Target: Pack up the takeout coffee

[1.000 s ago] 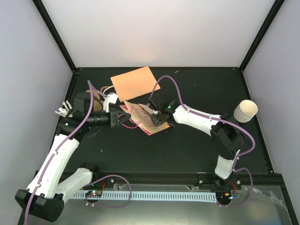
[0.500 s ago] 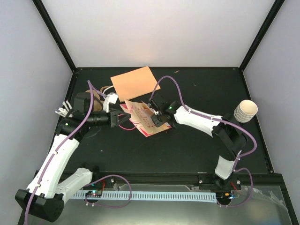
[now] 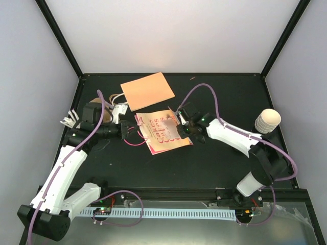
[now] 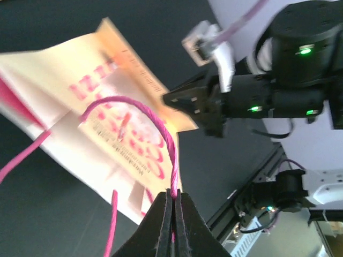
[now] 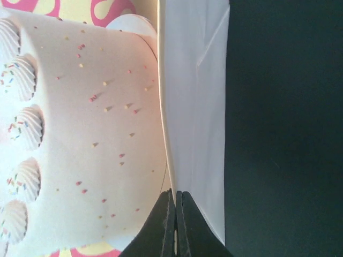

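A stack of cream paper cups stands at the table's far right, apart from both arms. A cream paper bag (image 3: 164,132) with pink print lies mid-table between the grippers. My left gripper (image 3: 132,130) is shut on the bag's pink twisted handle (image 4: 172,155), with the bag (image 4: 102,101) stretched out beyond the handle. My right gripper (image 3: 180,128) is shut on the bag's right edge. In the right wrist view the thin paper edge (image 5: 167,155) runs into the closed jaws of that gripper (image 5: 175,199).
An orange flat sheet (image 3: 147,90) lies behind the bag. A brown pulp carrier (image 3: 106,111) sits partly hidden behind my left arm. A bundle of white sticks (image 3: 66,121) lies at the left edge. Black frame posts rise at the table's back corners.
My right gripper has closed on the bag's edge and drawn it to the right. The bag now lies flatter and more spread out. The left gripper has kept its hold on the handle.
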Robot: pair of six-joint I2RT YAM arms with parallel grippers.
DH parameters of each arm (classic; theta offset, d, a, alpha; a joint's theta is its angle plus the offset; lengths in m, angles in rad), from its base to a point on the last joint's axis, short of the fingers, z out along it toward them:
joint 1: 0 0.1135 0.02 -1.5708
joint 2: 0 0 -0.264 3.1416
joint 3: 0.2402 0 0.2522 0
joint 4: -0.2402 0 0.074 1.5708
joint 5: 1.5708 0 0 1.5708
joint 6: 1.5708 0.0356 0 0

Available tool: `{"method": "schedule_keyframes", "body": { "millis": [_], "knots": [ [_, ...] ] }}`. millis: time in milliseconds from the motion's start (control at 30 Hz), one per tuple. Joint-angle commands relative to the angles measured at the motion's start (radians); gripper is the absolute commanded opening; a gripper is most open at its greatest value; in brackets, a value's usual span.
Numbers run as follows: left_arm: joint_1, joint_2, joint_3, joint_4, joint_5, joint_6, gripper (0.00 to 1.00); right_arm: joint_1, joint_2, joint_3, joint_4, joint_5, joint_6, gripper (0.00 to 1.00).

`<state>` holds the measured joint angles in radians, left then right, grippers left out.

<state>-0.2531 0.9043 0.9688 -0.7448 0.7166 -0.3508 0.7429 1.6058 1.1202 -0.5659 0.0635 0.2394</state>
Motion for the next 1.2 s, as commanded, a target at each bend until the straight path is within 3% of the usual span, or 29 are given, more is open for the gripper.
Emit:
{"method": "schedule_keyframes", "body": {
  "millis": [0,367,633,900,1167],
  "knots": [
    [0.024,0.006,-0.031,-0.041,-0.094,0.004,0.02,-0.063,-0.084,-0.068,0.074,-0.132,0.043,0.01],
    [0.114,-0.011,-0.049,-0.054,-0.181,-0.009,0.02,-0.201,-0.193,-0.198,0.144,-0.313,0.089,0.01],
    [0.209,-0.027,-0.074,-0.046,-0.163,0.002,0.01,-0.327,-0.252,-0.282,0.204,-0.504,0.132,0.01],
    [0.280,-0.028,-0.085,-0.058,-0.130,0.032,0.01,-0.411,-0.265,-0.345,0.249,-0.596,0.167,0.01],
    [0.329,-0.027,-0.096,-0.069,-0.108,0.057,0.02,-0.439,-0.273,-0.382,0.268,-0.589,0.175,0.01]
  ]
}}
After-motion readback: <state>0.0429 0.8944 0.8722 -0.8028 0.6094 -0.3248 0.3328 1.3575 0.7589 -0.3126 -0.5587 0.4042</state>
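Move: The pink-handled paper bag hangs between the hands: its middle is about 13 cm right of the left hand, some 11 cm ahead and 20 cm below; from the right hand it is about 8 cm left, 4 cm ahead and slightly lower. The second paper bag lies flat some 20 cm beyond it and 6 cm to its left. The brown toy stands roughly 16 cm left and 20 cm ahead of the left hand. Still pinching handle and bag edge, the left hand draws about 9 cm left, sinking; the right backs 6 cm right, rolling. ##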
